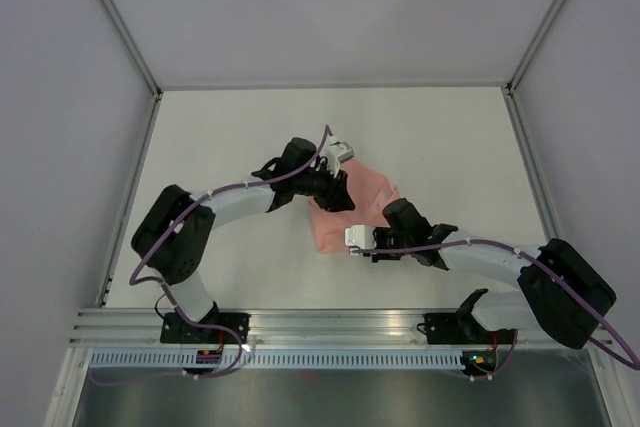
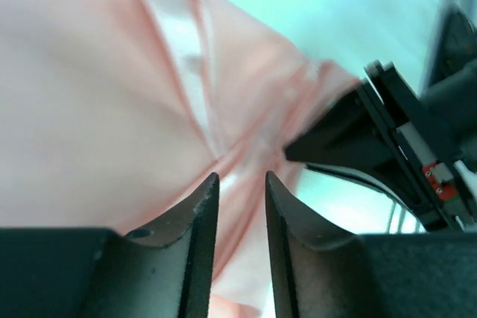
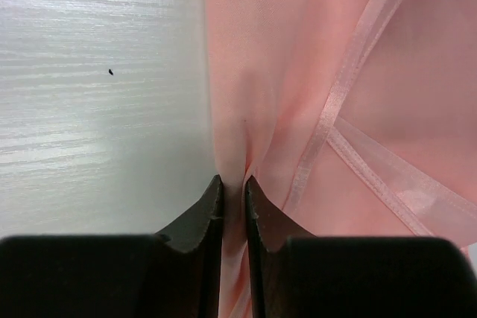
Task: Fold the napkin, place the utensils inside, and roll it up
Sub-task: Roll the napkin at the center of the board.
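Note:
The pale pink napkin [image 1: 362, 203] lies bunched on the white table between my two arms. My right gripper [image 1: 346, 244] [image 3: 233, 180] is shut on the napkin's [image 3: 313, 50] near edge, and the cloth puckers where the jaws pinch it. My left gripper [image 1: 338, 195] [image 2: 242, 178] hangs low over the napkin's [image 2: 97, 109] far part with its jaws apart. Cloth shows in the gap, unpinched. In the left wrist view the right gripper's black fingers [image 2: 335, 135] reach in from the right. The utensils are out of view.
The white table [image 1: 250, 137] is walled by grey panels at the back and on both sides. A metal rail [image 1: 330, 322] with both arm bases runs along the near edge. Purple cables [image 1: 325, 142] loop along the arms.

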{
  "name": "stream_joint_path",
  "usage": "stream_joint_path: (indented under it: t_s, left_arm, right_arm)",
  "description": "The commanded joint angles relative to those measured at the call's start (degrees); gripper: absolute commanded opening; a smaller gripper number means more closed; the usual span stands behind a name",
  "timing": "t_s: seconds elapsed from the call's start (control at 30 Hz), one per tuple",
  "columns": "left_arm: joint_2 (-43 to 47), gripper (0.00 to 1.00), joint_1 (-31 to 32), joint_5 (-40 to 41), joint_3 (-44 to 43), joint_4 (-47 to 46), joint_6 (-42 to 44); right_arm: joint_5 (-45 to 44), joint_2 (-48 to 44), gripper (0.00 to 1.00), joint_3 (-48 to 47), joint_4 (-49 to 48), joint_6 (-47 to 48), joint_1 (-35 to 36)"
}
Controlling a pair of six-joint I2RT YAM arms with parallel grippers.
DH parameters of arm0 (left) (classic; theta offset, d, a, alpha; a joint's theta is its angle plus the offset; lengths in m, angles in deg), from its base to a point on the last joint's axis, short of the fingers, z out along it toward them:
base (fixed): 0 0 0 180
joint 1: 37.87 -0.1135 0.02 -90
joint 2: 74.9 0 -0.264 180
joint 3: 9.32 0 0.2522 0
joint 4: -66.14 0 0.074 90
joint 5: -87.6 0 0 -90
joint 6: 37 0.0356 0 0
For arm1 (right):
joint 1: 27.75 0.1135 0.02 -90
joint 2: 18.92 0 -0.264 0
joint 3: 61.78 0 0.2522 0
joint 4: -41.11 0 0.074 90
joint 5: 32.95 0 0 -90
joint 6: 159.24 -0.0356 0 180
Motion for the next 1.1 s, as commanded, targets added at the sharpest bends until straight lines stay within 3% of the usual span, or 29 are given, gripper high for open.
stream_joint_path:
  t_s: [0.0, 0.13, 0.2, 0.33, 0.37, 0.43, 0.5, 0.57, 0.6, 0.67, 0.7, 1.07]
  left_arm:
    - [10.06, 0.38, -2.79, 14.81, 5.82, -14.08, -9.07]
    - [20.17, 0.44, -5.17, 26.65, 14.60, -23.05, -14.77]
    - [25.62, 0.52, -5.87, 30.98, 16.90, -26.21, -16.28]
    - [32.48, 0.62, -6.58, 42.22, 20.42, -27.54, -20.13]
    - [33.79, 0.71, -6.75, 43.82, 20.95, -26.94, -21.28]
    - [36.43, 0.74, -7.28, 41.23, 21.57, -26.93, -20.08]
    - [37.84, 0.63, -7.46, 40.32, 21.74, -26.67, -19.28]
    - [41.00, 0.63, -7.46, 41.19, 23.06, -28.24, -20.06]
    - [42.41, 0.76, -7.46, 41.28, 25.07, -29.38, -20.15]
    - [46.45, 0.84, -7.46, 41.90, 26.31, -29.84, -19.54]
    - [47.60, 0.92, -7.46, 43.47, 26.14, -28.61, -19.36]
    - [54.99, 0.88, -6.93, 36.02, 26.23, -24.92, -8.82]
  right_arm:
    - [1.85, 3.34, 0.10, -2.93, 11.74, 0.76, 0.04]
    - [2.99, 7.11, 0.08, -8.29, 17.46, 1.20, 0.04]
    - [3.96, 10.00, 0.08, -12.06, 21.66, 1.64, 0.04]
    - [4.31, 15.02, 0.07, -17.43, 26.69, 1.73, -0.05]
    - [4.40, 16.16, 0.07, -19.53, 27.49, 1.73, -0.05]
    - [4.75, 19.68, 0.07, -21.73, 30.47, 1.73, -0.05]
    - [5.19, 23.18, 0.06, -25.25, 33.36, 1.30, -0.05]
    - [6.42, 25.65, 0.06, -28.94, 35.57, 1.56, -0.49]
    - [6.94, 28.19, 0.06, -30.26, 37.67, 1.64, -1.01]
    - [8.52, 30.75, 0.05, -34.12, 41.18, 2.34, -1.80]
    - [9.14, 33.20, 0.05, -35.36, 42.42, 2.61, -2.24]
    - [15.12, 54.22, 0.04, -55.57, 58.43, 4.63, -10.24]
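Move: The right fingers already pinch the napkin's near edge close to the board; the middle of the folded napkin lies about 10 cm ahead and 5 cm left of them. Its near-left corner is some 13 cm straight to their left, and its far corner about 20 cm ahead and 6 cm left. From the left hand, just leaving, the napkin's middle is almost straight below, roughly 8 cm down and 1 cm back. Keep the right gripper shut on the napkin's near edge, low over the board, and roll the wrist some 50 degrees so that its fingertips tuck back towards the base, easing the hand about 3 cm left and then 2 cm forward. Meanwhile swing the empty left gripper clear, up about 25 cm and left, first forward then partly back, turning it counter-clockwise, tipping its fingers up and opening wide. ##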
